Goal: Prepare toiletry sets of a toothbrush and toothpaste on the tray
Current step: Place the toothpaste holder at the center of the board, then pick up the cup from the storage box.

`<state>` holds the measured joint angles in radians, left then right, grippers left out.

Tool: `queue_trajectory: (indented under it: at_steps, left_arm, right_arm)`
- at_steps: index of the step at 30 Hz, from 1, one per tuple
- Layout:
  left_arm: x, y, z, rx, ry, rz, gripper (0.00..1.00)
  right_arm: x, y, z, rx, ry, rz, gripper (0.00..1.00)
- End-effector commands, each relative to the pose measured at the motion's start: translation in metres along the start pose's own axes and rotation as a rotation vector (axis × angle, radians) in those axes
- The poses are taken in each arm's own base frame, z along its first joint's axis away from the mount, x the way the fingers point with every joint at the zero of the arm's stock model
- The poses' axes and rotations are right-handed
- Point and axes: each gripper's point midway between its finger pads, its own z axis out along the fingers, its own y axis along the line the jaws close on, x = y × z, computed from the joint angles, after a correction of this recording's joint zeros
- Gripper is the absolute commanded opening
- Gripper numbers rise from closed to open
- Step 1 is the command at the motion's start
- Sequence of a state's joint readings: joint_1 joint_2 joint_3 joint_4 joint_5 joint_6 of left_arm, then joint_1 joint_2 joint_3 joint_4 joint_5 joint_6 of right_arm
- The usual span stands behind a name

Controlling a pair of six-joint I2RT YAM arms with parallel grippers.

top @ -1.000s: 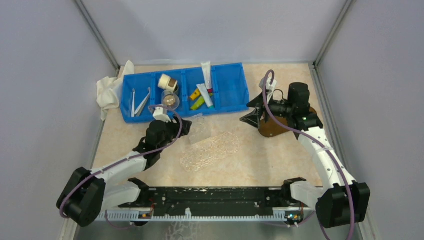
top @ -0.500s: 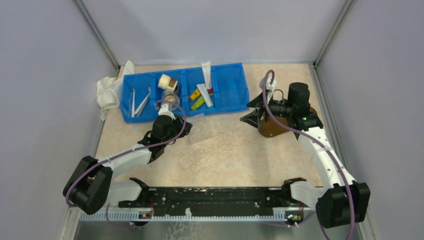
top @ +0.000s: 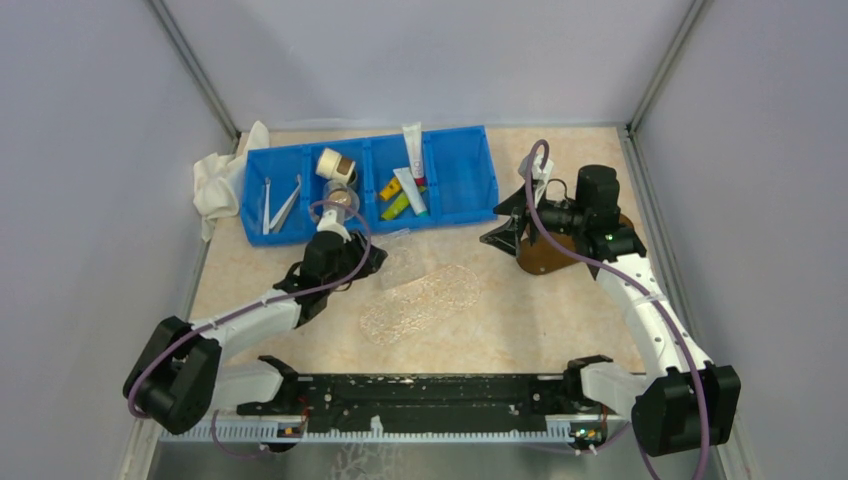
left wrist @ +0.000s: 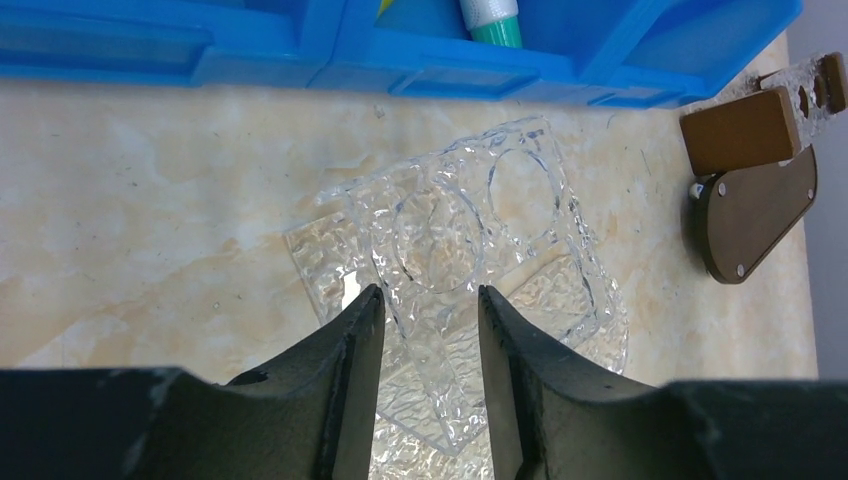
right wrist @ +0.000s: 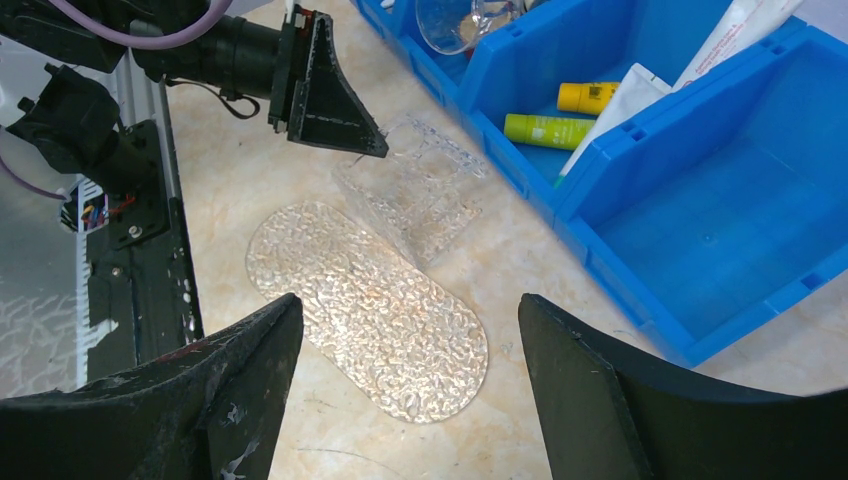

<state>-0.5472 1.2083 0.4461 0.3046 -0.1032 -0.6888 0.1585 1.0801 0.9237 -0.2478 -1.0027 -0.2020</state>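
Thin pale toothbrushes (top: 275, 205) lie in the left compartment of the blue bin (top: 465, 180). Toothpaste tubes fill the third compartment: two white ones (top: 411, 150) (right wrist: 735, 30) and short yellow-green ones (top: 397, 200) (right wrist: 548, 130). The clear textured oval tray (top: 420, 300) (right wrist: 370, 310) lies mid-table. A clear holder with round holes (top: 398, 250) (left wrist: 470, 220) (right wrist: 415, 190) rests on the tray's far-left end. My left gripper (top: 372, 258) (left wrist: 428, 295) is part open at the holder's near edge. My right gripper (top: 500, 225) (right wrist: 407, 300) hovers open and holds nothing, right of the tray.
Round cups (top: 335, 170) stand in the bin's second compartment; its right compartment is bare. A white cloth (top: 220, 185) lies left of the bin. A brown plate (top: 545, 255) (left wrist: 755, 210) sits under my right arm. A black rail (top: 430, 395) runs along the near edge.
My left arm reached forward to the clear holder and its jaws narrowed around the holder's edge. The right arm has not moved.
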Motion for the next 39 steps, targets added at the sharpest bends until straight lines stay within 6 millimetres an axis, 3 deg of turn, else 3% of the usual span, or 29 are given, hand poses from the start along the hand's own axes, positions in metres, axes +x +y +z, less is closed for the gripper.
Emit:
queue_trajectory:
  at_steps: [1, 18, 24, 29, 33, 39]
  left_arm:
    - [0.005, -0.007, -0.005, 0.03, 0.028, -0.026, 0.47]
    - [0.016, -0.021, -0.015, 0.11, 0.06, -0.065, 0.46]
    - [0.019, -0.015, -0.016, 0.085, 0.061, -0.06, 0.47]
    - [0.008, 0.0, -0.021, 0.011, 0.007, -0.025, 0.53]
    - [-0.007, -0.001, -0.031, 0.013, -0.052, 0.015, 0.59]
    - [-0.027, -0.024, -0.05, 0.138, -0.124, 0.13, 0.7]
  right_arm:
    - [-0.016, 0.002, -0.005, 0.005, -0.039, -0.071, 0.79]
    - [-0.016, 0.003, -0.005, 0.003, -0.04, -0.069, 0.79]
    - [-0.017, 0.003, -0.005, 0.004, -0.041, -0.068, 0.79]
    - [-0.017, 0.003, -0.006, 0.004, -0.042, -0.072, 0.79]
    - [-0.017, 0.003, -0.005, 0.004, -0.04, -0.071, 0.79]
    - [-0.017, 0.003, -0.006, 0.007, -0.039, -0.072, 0.79]
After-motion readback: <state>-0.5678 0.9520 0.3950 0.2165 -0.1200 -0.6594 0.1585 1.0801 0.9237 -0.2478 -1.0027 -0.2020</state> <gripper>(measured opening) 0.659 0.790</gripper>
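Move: The toothpaste holder is right by my left fingertips, its middle about 4 cm to the right, 1 cm ahead and some 3 cm lower. The board's middle lies around 8 cm right, 6 cm back and 8 cm below; the tray's green-capped tube is some 19 cm ahead and 6 cm right, and the clear cup about 16 cm ahead and 10 cm left. From my idle right hand the holder is roughly 17 cm left, 4 cm ahead and 20 cm down. With my half-open left fingers at the holder's left side, I ease back towards my base about 2.5 cm and a little to the right, staying low. Then I lift some 4 cm, swinging back left, tip the fingers up roughly 10 degrees and spread them wider, coming clear of the holder. ##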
